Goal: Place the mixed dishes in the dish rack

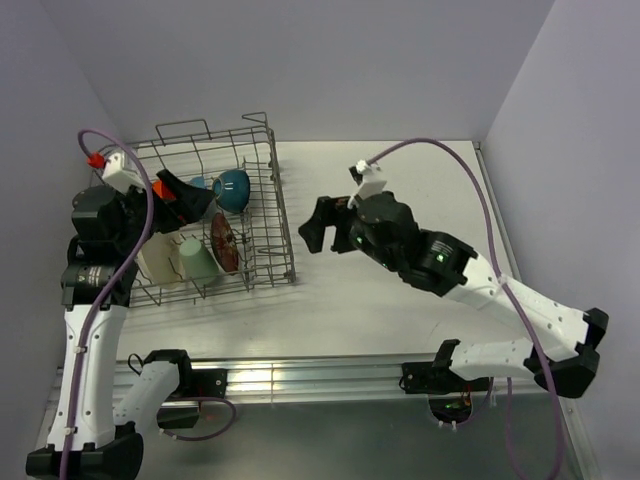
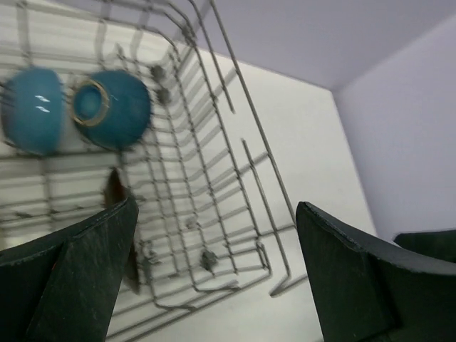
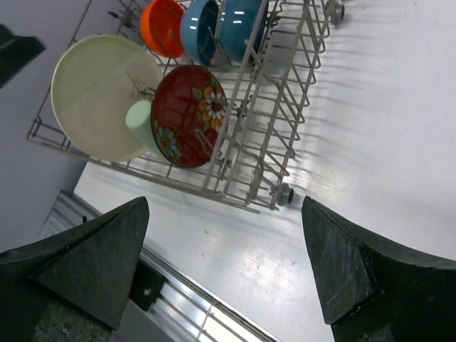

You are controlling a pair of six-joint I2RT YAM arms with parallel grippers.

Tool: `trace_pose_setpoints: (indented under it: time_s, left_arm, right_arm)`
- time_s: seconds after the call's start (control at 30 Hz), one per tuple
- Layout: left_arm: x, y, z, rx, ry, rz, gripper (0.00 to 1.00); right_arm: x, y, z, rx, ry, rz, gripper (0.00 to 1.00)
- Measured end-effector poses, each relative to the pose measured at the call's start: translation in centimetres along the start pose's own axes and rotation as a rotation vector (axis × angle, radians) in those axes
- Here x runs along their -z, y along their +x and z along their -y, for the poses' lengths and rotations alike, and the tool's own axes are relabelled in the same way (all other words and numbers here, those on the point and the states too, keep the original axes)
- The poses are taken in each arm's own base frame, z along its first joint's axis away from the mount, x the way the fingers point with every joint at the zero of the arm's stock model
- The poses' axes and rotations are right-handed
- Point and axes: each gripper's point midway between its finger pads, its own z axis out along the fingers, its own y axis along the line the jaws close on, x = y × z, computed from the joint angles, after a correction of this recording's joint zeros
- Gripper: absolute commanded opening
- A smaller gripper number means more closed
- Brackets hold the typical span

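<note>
The grey wire dish rack stands at the table's left. In it stand a large cream plate, a pale green cup, a red floral bowl, an orange bowl, a small blue bowl and a teal bowl. From above, the teal bowl sits at the rack's back and the red bowl on edge nearer the front. My left gripper hovers open over the rack's left half, holding nothing. To the right of the rack my right gripper is open and empty above the table.
An aluminium rail runs along the near table edge. Lilac walls close in on the left, back and right. The rack has a small round foot at its near corner. White table lies right of the rack.
</note>
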Motion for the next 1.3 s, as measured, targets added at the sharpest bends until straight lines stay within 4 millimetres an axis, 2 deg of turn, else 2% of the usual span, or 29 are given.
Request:
trace_pose_setpoints:
  time_s: [0.1, 0.17, 0.27, 0.37, 0.47, 0.57, 0.67, 0.83, 0.97, 1.1, 1.3]
  left_arm:
    - [-0.7, 2.7, 0.8, 0.071, 0.104, -0.061, 0.99]
    - [-0.8, 4.6, 1.2, 0.127, 0.168, -0.101, 0.99]
    - [-0.5, 6.9, 2.0, 0.198, 0.264, -0.135, 0.99]
    - [0.3, 8.3, 2.8, 0.239, 0.354, -0.136, 0.99]
    - [1.4, 9.1, 3.6, 0.253, 0.431, -0.125, 0.99]
    - [2.8, 9.7, 4.4, 0.259, 0.509, -0.095, 0.99]
    - [3.9, 10.9, 4.6, 0.272, 0.577, -0.068, 0.99]
    - [4.6, 13.1, 3.9, 0.332, 0.606, -0.067, 0.99]
    - [5.2, 13.5, 3.9, 0.351, 0.631, -0.053, 0.99]
    - [5.4, 13.8, 3.8, 0.368, 0.637, -0.055, 0.99]
    - [4.9, 15.6, 2.7, 0.430, 0.614, -0.083, 0.99]
  right_arm:
    - [1.3, 2.1, 1.5, 0.003, -0.032, -0.005, 0.95]
    - [1.6, 4.2, 2.6, 0.007, -0.041, -0.027, 0.95]
    - [1.6, 8.5, 4.5, 0.010, -0.063, -0.075, 0.95]
    - [1.8, 12.5, 6.2, -0.010, -0.106, -0.099, 0.96]
    - [2.6, 14.8, 7.2, -0.044, -0.170, -0.073, 0.97]
    - [3.3, 15.8, 7.5, -0.089, -0.239, -0.013, 0.99]
    - [3.8, 15.8, 7.4, -0.132, -0.297, 0.041, 0.99]
    - [4.2, 16.0, 7.2, -0.189, -0.360, 0.093, 1.00]
    - [4.1, 16.7, 7.8, -0.230, -0.361, 0.105, 1.00]
    - [3.6, 17.9, 9.0, -0.274, -0.326, 0.104, 1.00]
    - [2.9, 19.4, 10.5, -0.329, -0.273, 0.091, 1.00]
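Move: The dish rack's middle lies about 20 cm ahead of the left hand, 4 cm to its left and 28 cm lower. The green cup stands about 3 cm ahead and 2 cm left, the red plate 7 cm ahead and 5 cm right, both some 25 cm below. From the right hand, the rack's middle is some 25 cm ahead and 39 cm left, its near right corner 7 cm ahead and 11 cm left, both nearly 30 cm down. Touching nothing, both wide-open hands back away from the loaded rack. The left draws back about 10 cm, sinking as much and going some 8 cm right, turning clockwise while its left side rolls down some 35 degrees. The right drops nearly 20 cm towards the bare table, also going back and right, its left side rolling up. ##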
